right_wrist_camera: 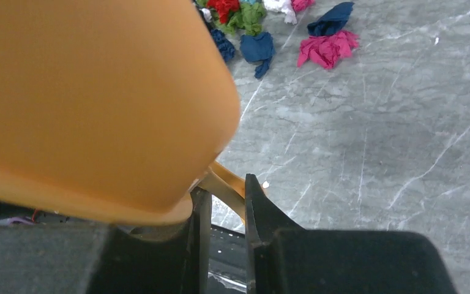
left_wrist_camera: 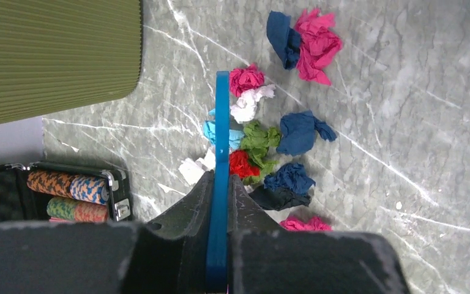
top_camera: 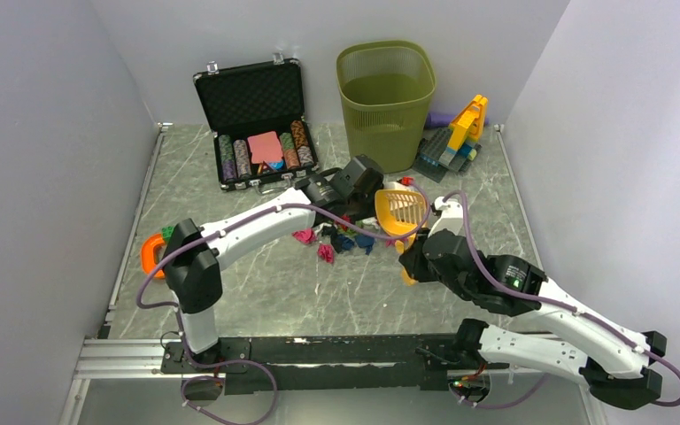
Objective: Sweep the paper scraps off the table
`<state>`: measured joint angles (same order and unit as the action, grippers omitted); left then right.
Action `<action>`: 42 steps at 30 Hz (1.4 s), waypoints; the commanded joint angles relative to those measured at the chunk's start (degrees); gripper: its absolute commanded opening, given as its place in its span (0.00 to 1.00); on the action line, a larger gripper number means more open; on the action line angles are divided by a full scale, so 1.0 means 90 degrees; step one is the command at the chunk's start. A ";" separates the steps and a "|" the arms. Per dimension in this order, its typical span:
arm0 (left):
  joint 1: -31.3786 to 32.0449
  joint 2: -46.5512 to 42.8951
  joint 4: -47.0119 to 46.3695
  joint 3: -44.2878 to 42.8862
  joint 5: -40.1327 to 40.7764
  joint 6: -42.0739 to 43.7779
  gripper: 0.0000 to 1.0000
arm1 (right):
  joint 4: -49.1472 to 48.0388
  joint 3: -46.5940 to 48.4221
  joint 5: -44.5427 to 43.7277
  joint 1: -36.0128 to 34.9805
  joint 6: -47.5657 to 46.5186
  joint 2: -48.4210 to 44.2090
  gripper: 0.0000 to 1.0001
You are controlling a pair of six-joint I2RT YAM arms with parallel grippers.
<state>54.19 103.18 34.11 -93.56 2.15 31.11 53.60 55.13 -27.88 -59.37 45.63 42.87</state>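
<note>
The paper scraps lie clustered mid-table, in pink, navy, red, green, teal and white. My left gripper is shut on a thin blue flat tool, held edge-on; the tool is above the cluster with most wads on its right, such as red, green and navy, and a white scrap on its left. My right gripper is shut on the handle of a yellow-orange scoop, held just right of the cluster. The scraps also show in the right wrist view.
A green waste bin stands at the back, an open black case of poker chips to its left, toy bricks to its right. An orange object lies at the left edge beside the left arm.
</note>
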 commanded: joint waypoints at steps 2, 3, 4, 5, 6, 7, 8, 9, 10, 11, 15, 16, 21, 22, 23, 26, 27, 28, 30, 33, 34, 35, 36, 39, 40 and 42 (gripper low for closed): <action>0.0053 0.0071 -0.0054 -0.0710 -0.0259 -0.0528 0.00 | 0.1089 0.0221 -0.1341 0.0232 0.1046 0.0010 0.00; 0.0053 0.0256 0.0037 -0.0949 -0.0166 -0.0639 0.00 | 0.1166 0.0222 -0.1338 0.0236 0.1118 -0.0007 0.00; 0.0053 0.0453 0.0138 -0.1168 -0.0021 -0.0755 0.00 | 0.1226 0.0217 -0.1342 0.0244 0.1197 -0.0044 0.00; 0.0053 0.0645 0.0228 -0.1394 0.0083 -0.0873 0.00 | 0.1242 0.0200 -0.1304 0.0231 0.1214 -0.0097 0.00; 0.0048 0.0833 0.0318 -0.1612 0.0211 -0.1034 0.00 | 0.1217 0.0152 -0.1244 0.0234 0.1228 -0.0170 0.00; 0.0032 0.1013 0.0366 -0.1821 0.0331 -0.1169 0.00 | 0.1163 0.0087 -0.1176 0.0238 0.1229 -0.0262 0.00; 0.0004 0.1196 0.0420 -0.2051 0.0405 -0.1369 0.00 | 0.1097 0.0002 -0.1079 0.0241 0.1208 -0.0356 0.00; -0.0039 0.1414 0.0488 -0.2271 0.0441 -0.1524 0.00 | 0.0966 -0.0082 -0.0917 0.0240 0.1172 -0.0473 0.00; -0.0094 0.1556 0.0525 -0.2505 0.0448 -0.1700 0.00 | 0.0897 -0.0186 -0.0794 0.0239 0.1167 -0.0531 0.00; -0.0157 0.1671 0.0569 -0.2711 0.0417 -0.1863 0.00 | 0.0875 -0.0272 -0.0692 0.0243 0.1214 -0.0571 0.00; -0.0345 0.1834 0.0527 -0.3045 0.0042 -0.2296 0.00 | 0.0977 -0.0501 -0.0514 0.0239 0.1467 -0.0558 0.00; -0.0356 0.1794 0.0429 -0.2979 -0.0103 -0.2331 0.00 | 0.1018 -0.0525 -0.0529 0.0235 0.1537 -0.0540 0.00; -0.0315 0.1553 -0.0323 -0.2348 -0.1090 -0.2811 0.00 | 0.1310 -0.0525 -0.0821 0.0236 0.1925 -0.0376 0.00; -0.0302 0.1558 -0.0491 -0.2294 -0.1237 -0.2956 0.00 | 0.1393 -0.0494 -0.0908 0.0239 0.2037 -0.0328 0.00; -0.0276 0.1602 -0.0586 -0.2271 -0.1322 -0.3089 0.00 | 0.1448 -0.0470 -0.0975 0.0242 0.2098 -0.0287 0.00; -0.0222 0.1887 -0.0682 -0.2458 -0.1483 -0.3629 0.00 | 0.1559 -0.0408 -0.1122 0.0231 0.2279 -0.0223 0.00; -0.0221 0.2008 -0.0691 -0.2552 -0.1547 -0.3919 0.00 | 0.1589 -0.0392 -0.1174 0.0236 0.2330 -0.0226 0.00; -0.0221 0.2117 -0.0712 -0.2648 -0.1608 -0.4131 0.00 | 0.1606 -0.0393 -0.1207 0.0242 0.2367 -0.0244 0.00; -0.0218 0.2319 -0.0833 -0.2738 -0.1784 -0.4518 0.00 | 0.1582 -0.0393 -0.1237 0.0238 0.2374 -0.0324 0.00; -0.0215 0.2363 -0.1197 -0.2516 -0.1868 -0.5058 0.00 | 0.1492 -0.0426 -0.1229 0.0239 0.2346 -0.0452 0.00; -0.0214 0.2378 -0.1249 -0.2451 -0.1791 -0.5229 0.00 | 0.1486 -0.0441 -0.1229 0.0232 0.2358 -0.0481 0.00; -0.0215 0.2405 -0.1238 -0.2408 -0.1667 -0.5407 0.00 | 0.1493 -0.0449 -0.1235 0.0239 0.2374 -0.0503 0.00; -0.0234 0.2449 -0.1158 -0.2405 -0.1504 -0.5601 0.00 | 0.1507 -0.0452 -0.1238 0.0240 0.2379 -0.0514 0.00; -0.0326 0.2596 -0.0769 -0.2404 -0.1187 -0.6328 0.00 | 0.1530 -0.0461 -0.1233 0.0241 0.2385 -0.0501 0.00; -0.0382 0.2619 -0.0656 -0.2350 -0.1128 -0.6591 0.00 | 0.1525 -0.0469 -0.1229 0.0237 0.2370 -0.0491 0.00; -0.0513 0.2553 -0.0575 -0.2064 -0.1040 -0.7022 0.00 | 0.1492 -0.0477 -0.1210 0.0238 0.2338 -0.0447 0.00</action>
<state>51.57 126.37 27.55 -114.85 -10.11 -21.04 66.81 50.06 -37.26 -57.19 66.19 38.63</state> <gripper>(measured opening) 0.126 0.020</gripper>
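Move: The pink-and-navy scrap pair lies about 12 cm to the right of the left hand, nearly level with it and some 18 cm below. The green scrap in the main pile is almost straight beneath that hand, and a small pink scrap is about 8 cm right and 5 cm farther out. From the right hand, the pink-and-navy pair is roughly 14 cm ahead, 2 cm right and 21 cm down. Left swings the squeegee 12 cm right towards the pink-and-navy scraps; right hand shifts right, fingers closing on scoop. ##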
